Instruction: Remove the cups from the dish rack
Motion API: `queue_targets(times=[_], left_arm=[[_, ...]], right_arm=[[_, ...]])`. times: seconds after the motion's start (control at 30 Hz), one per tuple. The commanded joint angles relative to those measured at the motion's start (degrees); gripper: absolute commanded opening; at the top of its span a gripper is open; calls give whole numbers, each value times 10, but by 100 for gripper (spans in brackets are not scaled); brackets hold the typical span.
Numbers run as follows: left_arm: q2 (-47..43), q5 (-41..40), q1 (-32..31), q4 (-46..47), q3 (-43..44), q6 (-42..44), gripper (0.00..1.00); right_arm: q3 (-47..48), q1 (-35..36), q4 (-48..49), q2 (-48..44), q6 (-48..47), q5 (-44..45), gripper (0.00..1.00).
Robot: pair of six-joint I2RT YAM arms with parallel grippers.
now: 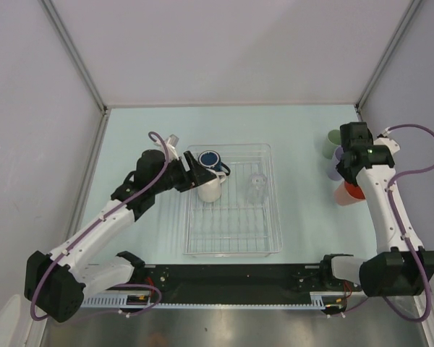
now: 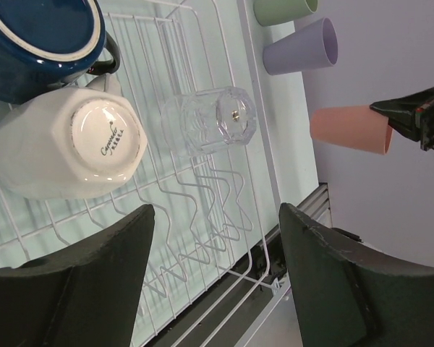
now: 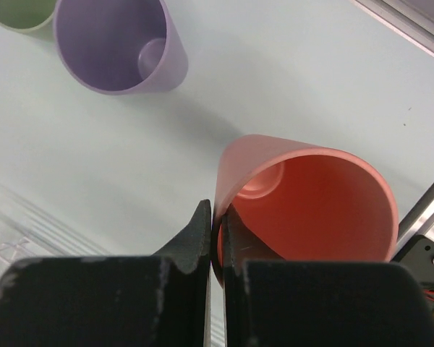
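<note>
The clear dish rack [image 1: 277, 217] lies mid-table and holds a cream-white mug [image 1: 210, 189] upside down, a dark blue mug [image 1: 210, 159] behind it and a clear glass [image 1: 257, 186]. My left gripper [image 1: 194, 178] hovers at the rack's left side next to the white mug [image 2: 72, 148]. It is open, with only rack wires [image 2: 224, 210] between its fingers [image 2: 94, 282]. At the far right my right gripper [image 3: 218, 217] is shut on the rim of the salmon cup [image 3: 311, 202], beside the lavender cup [image 3: 119, 43] and the green cup [image 3: 18, 13].
Grey enclosure walls close in the table on the left, back and right, and the right wall stands close behind the three tumblers [image 1: 336, 165]. A black rail [image 1: 231, 278] runs along the near edge between the arm bases.
</note>
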Motion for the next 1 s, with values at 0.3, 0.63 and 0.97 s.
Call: queue_targets(times=[0.3,0.63,0.97], left_arm=[[14,-18,-6,-19,21,21,74],[25,-20,-6,-28,23,27,74],[29,-28,-6,-29,23,24,73]], right_arm=[[-36,-72,120,83,-8,-3,0],[-45,-82,170,138,-23,-27,0],[-45,-83,194,172,-26,-29,0]])
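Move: Ahead of the right hand, whose shut fingers hold the coral cup by its rim, the clear spot for it lies about 4 cm out, 8 cm right and 18 cm down. The purple cup stands 15 cm ahead, 4 cm right, 13 cm down; the green one 9 cm beyond it and 3 cm left. From the open left hand, the white cup lies 6 cm ahead, 14 cm down; the blue cup 10 cm beyond it, the glass 17 cm to its right. Lowering the coral cup by some 8 cm, the right hand also carries it about 6 cm forward and a little right, towards the clear spot just short of the purple cup, slowing towards the end and keeping its pinch on the rim. The left hand, still open, sinks slowly about 2.5 cm towards the white cup, touching nothing. ##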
